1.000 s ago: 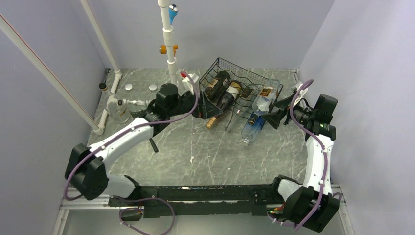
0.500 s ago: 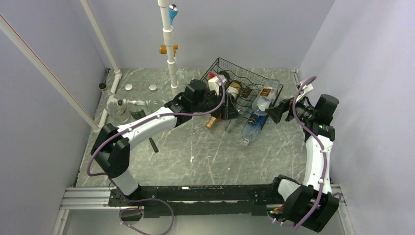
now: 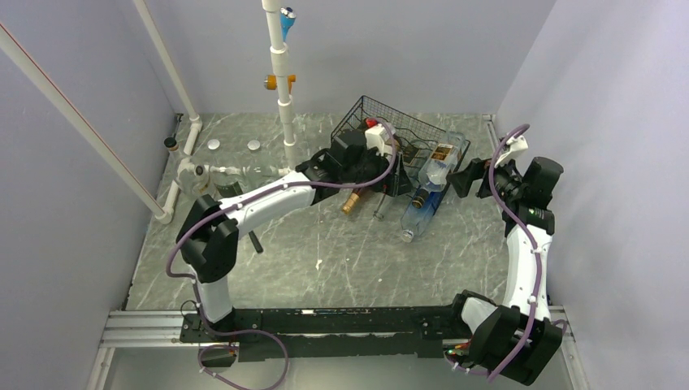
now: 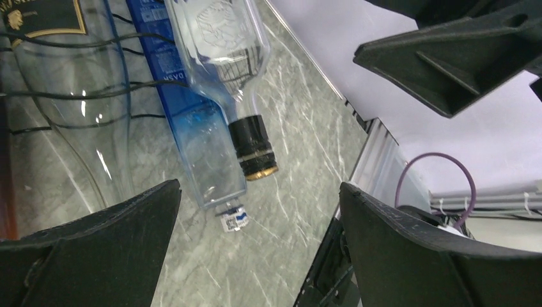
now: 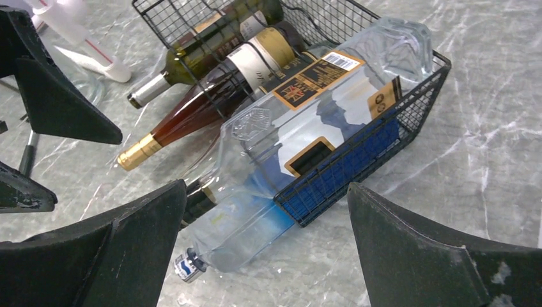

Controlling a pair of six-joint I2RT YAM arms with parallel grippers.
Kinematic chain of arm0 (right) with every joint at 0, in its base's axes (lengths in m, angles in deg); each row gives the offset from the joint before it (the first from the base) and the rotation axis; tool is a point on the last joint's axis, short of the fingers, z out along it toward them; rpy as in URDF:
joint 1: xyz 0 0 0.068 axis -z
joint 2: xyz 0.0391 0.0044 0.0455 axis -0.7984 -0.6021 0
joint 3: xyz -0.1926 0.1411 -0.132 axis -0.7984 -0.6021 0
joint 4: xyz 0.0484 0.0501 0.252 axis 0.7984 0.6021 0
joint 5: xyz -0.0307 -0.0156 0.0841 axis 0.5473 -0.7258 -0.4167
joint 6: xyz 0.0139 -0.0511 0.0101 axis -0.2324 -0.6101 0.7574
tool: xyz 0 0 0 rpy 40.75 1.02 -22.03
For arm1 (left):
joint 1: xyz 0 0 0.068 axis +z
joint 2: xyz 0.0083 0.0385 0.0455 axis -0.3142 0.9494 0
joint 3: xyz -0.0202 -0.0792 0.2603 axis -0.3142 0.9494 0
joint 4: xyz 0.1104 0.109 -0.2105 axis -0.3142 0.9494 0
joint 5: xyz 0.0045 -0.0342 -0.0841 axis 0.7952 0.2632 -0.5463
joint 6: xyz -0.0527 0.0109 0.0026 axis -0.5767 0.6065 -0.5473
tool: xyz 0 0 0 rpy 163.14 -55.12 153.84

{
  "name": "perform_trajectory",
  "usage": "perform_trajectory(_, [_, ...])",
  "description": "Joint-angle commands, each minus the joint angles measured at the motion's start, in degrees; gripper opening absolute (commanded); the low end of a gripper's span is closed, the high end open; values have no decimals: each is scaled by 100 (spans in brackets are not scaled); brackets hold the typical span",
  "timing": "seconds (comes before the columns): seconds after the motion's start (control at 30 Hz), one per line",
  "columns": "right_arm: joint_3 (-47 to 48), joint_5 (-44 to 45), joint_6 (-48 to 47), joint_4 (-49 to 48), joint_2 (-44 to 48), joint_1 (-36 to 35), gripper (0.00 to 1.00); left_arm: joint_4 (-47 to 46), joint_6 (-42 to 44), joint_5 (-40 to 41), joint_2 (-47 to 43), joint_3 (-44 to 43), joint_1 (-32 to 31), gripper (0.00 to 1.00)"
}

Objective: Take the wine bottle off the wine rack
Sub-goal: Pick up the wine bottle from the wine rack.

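Observation:
The black wire wine rack lies on the marble table with several bottles lying in it, necks toward me. An amber wine bottle with a gold cap and a dark green one lie on its left side. A clear flat bottle rests over a blue bottle on its right side. My left gripper hovers open over the rack's front, holding nothing. My right gripper stands open just right of the rack, also holding nothing.
A white pipe frame rises at the back left of the rack. A glass jar and small caps sit at the far left. A short black stick lies mid-table. The right wall is close behind the right arm.
The left arm has swung right, from the rack's left side to over its front. The right gripper has turned slightly. Both stayed open.

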Motion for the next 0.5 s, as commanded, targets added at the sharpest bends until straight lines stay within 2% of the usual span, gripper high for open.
perform_trajectory(0.0, [-23,517,347,-391,49,31,100,34,192,447,237,-504,-66,100])
perform_trajectory(0.47, [-71,1364,782,-579,19,31,100,48,104,783,1118,-1337,-394,97])
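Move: The black-capped neck of the clear bottle lies about 6 cm to the left hand's right, 2 cm ahead and some 8 cm below. The blue bottle lies under it, 8 cm right, about 1 cm ahead and 14 cm down. A clear bottle with a dark label is 5 cm straight ahead; the red-brown wine bottle is 5 cm ahead and 8 cm left, both 10 cm below. From the right hand, the neck is roughly 9 cm left, 1 cm back, 8 cm below. The left hand heads for the black-capped neck of the clear bottle, about 5 cm in all: first forward and right over the rack's near edge, then right and increasingly down, wide open and barely turning, short of touching. The right hand backs off about 3 cm to its right, drifting slightly forward and turning some 10 degrees clockwise, still open and empty. ##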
